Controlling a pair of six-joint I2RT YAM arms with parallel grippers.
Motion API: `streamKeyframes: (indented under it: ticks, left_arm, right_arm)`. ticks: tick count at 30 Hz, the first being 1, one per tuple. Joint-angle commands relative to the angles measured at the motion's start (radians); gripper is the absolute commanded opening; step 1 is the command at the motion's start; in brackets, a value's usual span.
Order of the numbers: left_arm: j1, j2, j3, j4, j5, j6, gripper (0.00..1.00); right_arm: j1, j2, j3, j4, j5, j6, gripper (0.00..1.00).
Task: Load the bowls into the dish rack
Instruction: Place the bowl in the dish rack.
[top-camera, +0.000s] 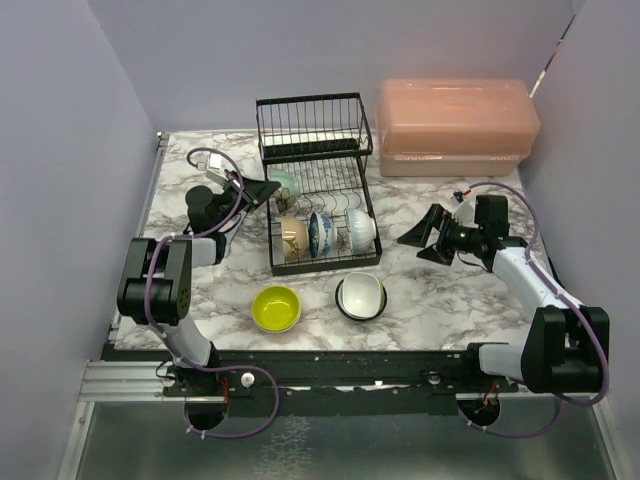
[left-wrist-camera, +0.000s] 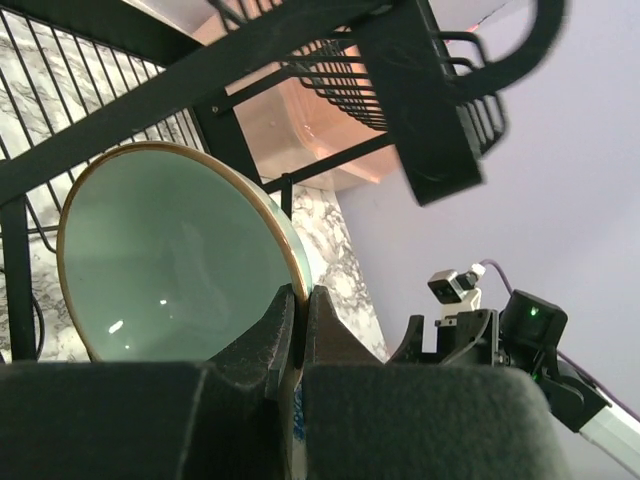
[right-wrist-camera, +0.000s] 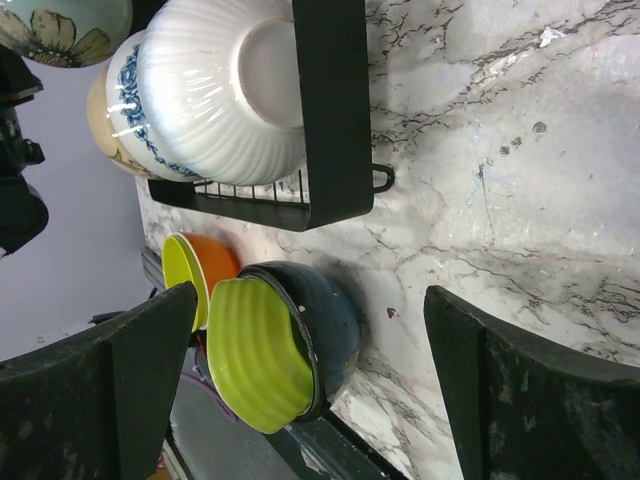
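Observation:
The black wire dish rack (top-camera: 318, 190) stands mid-table. Its lower tier holds a beige-patterned bowl (top-camera: 292, 238), a blue-patterned bowl (top-camera: 320, 233) and a white bowl (top-camera: 360, 230), all on edge. My left gripper (left-wrist-camera: 301, 298) is shut on the gold rim of a pale teal bowl (left-wrist-camera: 170, 260), held tilted at the rack's back left (top-camera: 285, 185) under the upper shelf. Whether it rests on the wires I cannot tell. A yellow-green bowl (top-camera: 276, 308), orange outside (right-wrist-camera: 210, 265), and a dark-outside bowl (top-camera: 360, 296) sit on the table before the rack. My right gripper (top-camera: 425, 238) is open and empty, right of the rack, facing the dark-outside bowl (right-wrist-camera: 335, 315).
A pink translucent lidded box (top-camera: 455, 125) sits at the back right, behind the right arm. Purple walls close in the marble table (top-camera: 440, 290) on three sides. A black rail (top-camera: 380, 365) runs along the near edge.

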Motion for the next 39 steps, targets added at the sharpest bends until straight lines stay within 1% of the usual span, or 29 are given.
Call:
streamKeyframes:
  ticks: [1, 4, 6, 12, 17, 20, 24, 26, 39]
  left_arm:
    - [-0.011, 0.102, 0.061, 0.285, -0.002, -0.108, 0.00]
    - [-0.017, 0.178, 0.078, 0.399, -0.001, -0.181, 0.00]
    - [-0.022, 0.219, 0.091, 0.438, -0.003, -0.209, 0.00]
    - [-0.023, 0.298, 0.117, 0.443, -0.004, -0.225, 0.00]
    - [-0.019, 0.344, 0.152, 0.394, 0.030, -0.214, 0.00]
    - [-0.017, 0.339, 0.147, 0.344, 0.027, -0.172, 0.00]
    - [-0.015, 0.293, 0.146, 0.179, 0.016, -0.051, 0.00]
    - [-0.012, 0.292, 0.154, 0.126, 0.027, -0.029, 0.00]
    - [-0.007, 0.245, 0.109, 0.073, -0.015, 0.019, 0.00]
  right_arm:
    - [0.006, 0.006, 0.012, -0.018, 0.023, -0.019, 1.00]
    - [0.006, 0.008, 0.013, -0.021, 0.028, -0.020, 1.00]
    - [0.006, 0.009, 0.018, -0.025, 0.031, -0.020, 1.00]
    - [0.005, 0.016, 0.034, -0.042, 0.036, -0.019, 1.00]
    - [0.006, 0.015, 0.033, -0.041, 0.040, -0.013, 1.00]
    - [0.006, 0.018, 0.035, -0.046, 0.038, -0.016, 1.00]
    - [0.006, 0.023, 0.041, -0.053, 0.036, -0.025, 1.00]
    - [0.006, 0.024, 0.039, -0.050, 0.038, -0.025, 1.00]
    - [0.006, 0.027, 0.030, -0.041, 0.034, -0.030, 1.00]
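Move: The left hand holds the green bowl by its rim; its place, the left rear part of the rack's lower tier, lies about 5 cm ahead, 4 cm right and some 11 cm below. Nearer the base from that place, the tan bowl stands roughly 10 cm back and level sideways; the blue-patterned bowl is about 6 cm right of the tan one, the white bowl some 13 cm right of it. From the right hand, that place is about 10 cm ahead, 23 cm left and 4 cm below. The left hand, its fingers still shut on the rim, lowers the green bowl about 6 cm while carrying it some 4 cm forward and slightly right, past the rack's left side rail into the space beyond the tan bowl. On the way down the wrist rolls about 10 degrees, left side dropping, then rolls back nearly level with the fingers tipped about 5 degrees lower; the travel stops with the bowl down in the rack and the rim still pinched. ##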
